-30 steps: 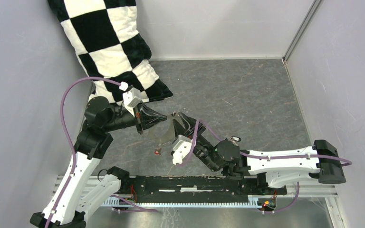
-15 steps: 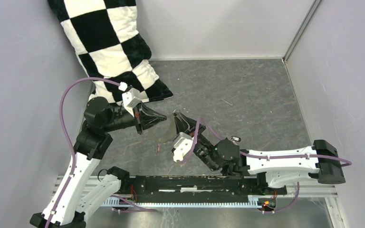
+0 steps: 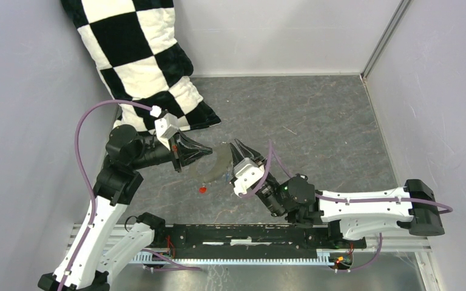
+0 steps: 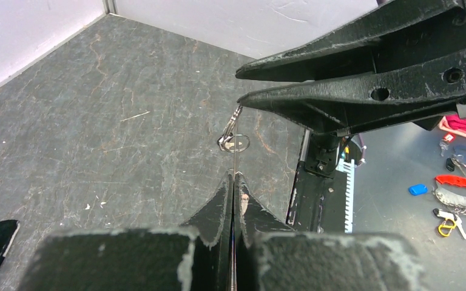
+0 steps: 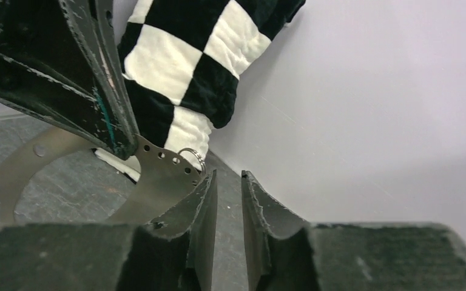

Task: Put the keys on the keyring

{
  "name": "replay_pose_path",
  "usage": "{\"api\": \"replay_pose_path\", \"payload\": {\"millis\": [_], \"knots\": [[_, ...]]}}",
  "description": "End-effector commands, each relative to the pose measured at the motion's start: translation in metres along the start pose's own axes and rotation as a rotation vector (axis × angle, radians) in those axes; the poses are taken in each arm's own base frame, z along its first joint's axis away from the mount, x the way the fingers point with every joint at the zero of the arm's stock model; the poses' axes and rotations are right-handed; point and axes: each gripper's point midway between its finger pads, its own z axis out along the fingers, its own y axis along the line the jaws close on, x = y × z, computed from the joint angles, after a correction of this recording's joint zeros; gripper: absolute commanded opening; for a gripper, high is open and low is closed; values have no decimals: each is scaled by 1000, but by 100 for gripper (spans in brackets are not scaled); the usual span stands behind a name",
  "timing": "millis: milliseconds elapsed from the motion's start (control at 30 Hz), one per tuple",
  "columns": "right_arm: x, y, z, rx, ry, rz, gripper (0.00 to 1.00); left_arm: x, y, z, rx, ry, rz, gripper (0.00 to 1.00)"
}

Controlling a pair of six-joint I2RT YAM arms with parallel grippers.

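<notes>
My left gripper [image 3: 205, 151] is shut on the keyring [image 3: 217, 165], a flat grey metal hoop held above the floor. In the left wrist view the keyring [image 4: 235, 159] is edge-on between the closed jaws. A small split ring [image 4: 231, 138] hangs at its far end. In the right wrist view the keyring [image 5: 158, 173] shows small holes and the split ring [image 5: 193, 156]. My right gripper [image 3: 241, 151] is narrowly open and empty, right beside the hoop's end [image 5: 229, 182]. A red key [image 3: 202, 189] hangs from the hoop. The other keys are not clearly seen.
A black-and-white chequered cushion [image 3: 139, 54] leans in the back left corner, close behind the left arm. Grey walls close in three sides. The metal rail [image 3: 249, 233] runs along the near edge. Small blue [image 4: 418, 189] and red [image 4: 455, 180] items lie beyond the rail.
My right gripper has swung right and turned, drawing a little off the hoop. The left gripper has stayed put with the hoop.
</notes>
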Motion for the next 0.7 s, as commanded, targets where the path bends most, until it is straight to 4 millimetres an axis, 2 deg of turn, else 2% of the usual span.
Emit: {"api": "replay_pose_path", "payload": {"millis": [0,100,133,200,267,400,467,667], "knots": [[-13,-22,2,55,0,129,36,-18,-15,-4,50,-49,40,2],[-25,-22,13,-100,8,235,54,-13,-25,-8,109,-26,147,2],[-23,-30,16,-121,23,290,58,-11,-30,-10,135,-17,187,2],[-29,-42,14,-207,15,374,66,-4,-34,-13,159,8,209,2],[-40,-39,3,-331,-15,388,72,2,-33,-14,163,24,221,2],[-46,-16,-13,-542,13,357,72,11,-34,-15,181,45,240,2],[-45,-7,-15,-603,57,388,70,15,-36,-16,198,53,265,2],[-41,27,-28,-873,141,550,77,31,-48,-30,262,80,528,2]]}}
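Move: The metal keyring plate is pinched in the left fingers, its middle about 4 cm back, 1 cm right and 3 cm below that hand. From the right hand, the same plate lies roughly 5 cm back, 4 cm to the left and 4 cm lower. The small split ring on its edge is some 2 cm left of the right fingertips and 1 cm below; the blue tag hangs about 6 cm back, 1 cm left and 7 cm below them. The right fingers spread wide from a narrow gap beside the split ring as the hand backs off upward, about 7 cm, swinging out forward and to its right, then turning back towards the base and left and sinking a little, while the wrist turns some 35 degrees counter-clockwise and tips down, so the fingers come to point left. The left hand keeps its shut pinch on the keyring and draws it back about 4 cm and down 3 cm, turning slightly clockwise. ##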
